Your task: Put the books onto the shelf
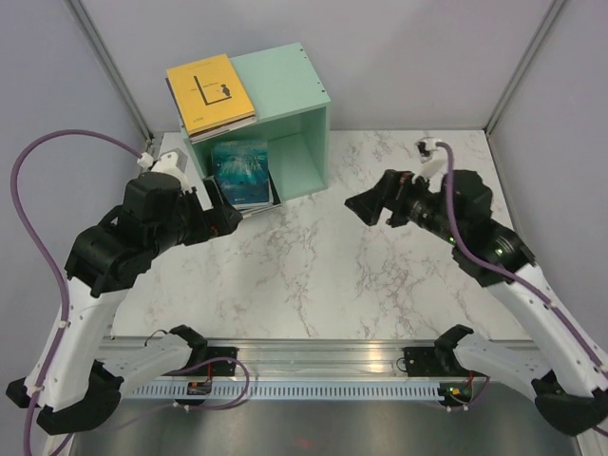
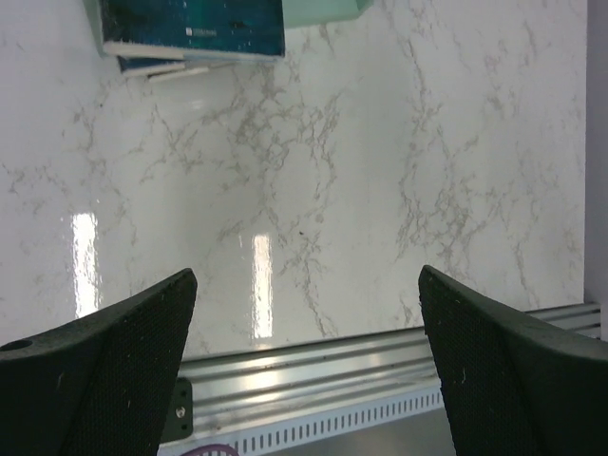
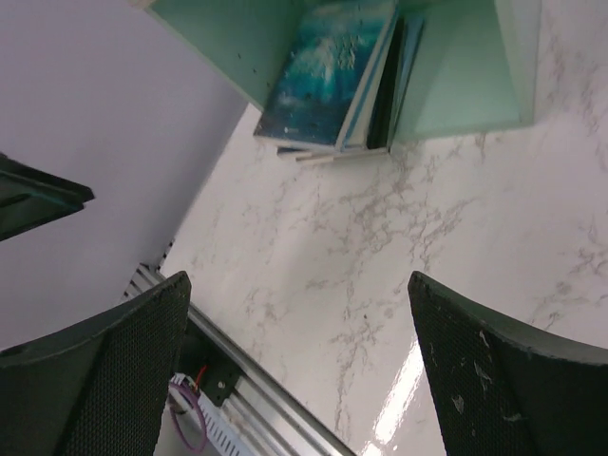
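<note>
The mint-green shelf (image 1: 290, 85) stands at the back of the marble table, its open side facing the arms. A yellow-orange book (image 1: 211, 92) lies on a small stack on the shelf's top, overhanging its left edge. A teal-blue book (image 1: 240, 171) leans with other books (image 3: 380, 85) in the left of the opening (image 3: 456, 76), their lower ends sticking out onto the table. My left gripper (image 1: 226, 211) hovers open and empty just in front of that teal-blue book (image 2: 195, 24). My right gripper (image 1: 366, 207) hangs open and empty to the right, aimed towards the shelf.
A metal rail (image 1: 313, 356) runs along the near table edge (image 2: 380, 342). Grey walls and slanted frame posts (image 1: 109, 66) close in the back corners. Purple cables (image 1: 43, 152) loop from both wrists. Bare marble (image 1: 304, 256) lies between the arms.
</note>
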You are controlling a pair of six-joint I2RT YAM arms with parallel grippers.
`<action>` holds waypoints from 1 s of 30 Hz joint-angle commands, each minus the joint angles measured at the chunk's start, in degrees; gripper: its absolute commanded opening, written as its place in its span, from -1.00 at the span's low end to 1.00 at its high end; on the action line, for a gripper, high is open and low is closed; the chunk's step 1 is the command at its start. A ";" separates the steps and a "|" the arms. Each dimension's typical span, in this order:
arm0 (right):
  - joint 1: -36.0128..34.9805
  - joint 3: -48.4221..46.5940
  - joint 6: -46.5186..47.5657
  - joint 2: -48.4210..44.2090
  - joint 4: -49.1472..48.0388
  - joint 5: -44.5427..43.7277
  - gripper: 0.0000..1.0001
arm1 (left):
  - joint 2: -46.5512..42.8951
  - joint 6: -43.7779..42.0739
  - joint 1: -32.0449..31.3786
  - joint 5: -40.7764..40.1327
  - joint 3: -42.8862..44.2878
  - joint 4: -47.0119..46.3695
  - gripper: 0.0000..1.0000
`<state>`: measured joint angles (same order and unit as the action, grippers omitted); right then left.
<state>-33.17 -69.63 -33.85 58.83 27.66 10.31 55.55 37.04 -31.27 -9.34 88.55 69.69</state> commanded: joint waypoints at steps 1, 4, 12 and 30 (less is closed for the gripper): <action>0.03 2.03 3.43 -7.31 -1.03 -6.16 0.96 | 2.27 -6.71 0.07 -5.59 3.29 -5.08 0.99; -0.05 3.61 5.01 -12.59 -0.94 -6.88 0.96 | 3.42 -8.12 0.07 -9.28 3.29 -7.36 0.99; -0.05 11.61 1.86 -22.17 -0.50 -9.87 0.96 | -7.36 -20.23 0.07 -24.02 -17.32 -35.11 0.99; 0.03 15.22 3.79 -19.46 -1.91 -10.48 0.96 | -31.03 -36.58 0.07 -28.17 -73.76 -81.07 1.00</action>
<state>-33.15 -54.63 -31.40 37.12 27.35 0.27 24.36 7.62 -31.27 -33.08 20.91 4.93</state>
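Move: The teal book lying in the shelf is the left hand's mark: some 33 cm straight ahead and about 24 cm lower. The yellow book on the shelf top, about level with this hand, is some 36 cm ahead and 7 cm to its left. The bare shelf floor is roughly 33 cm ahead, 17 cm right and 32 cm below. From the right hand, the teal book lies about 28 cm ahead, 36 cm left and 24 cm below. Forward first, about 6 cm, then down by roughly 15 cm with a drift to its left, the empty left hand drops in front of the shelf, closing on the teal book's front edge while its wrist lifts the fingers to nearly level. The right hand backs off from the shelf, back and to its right, rising before it sinks again and then nearly stopping. Both grippers stay wide open and touch nothing. ##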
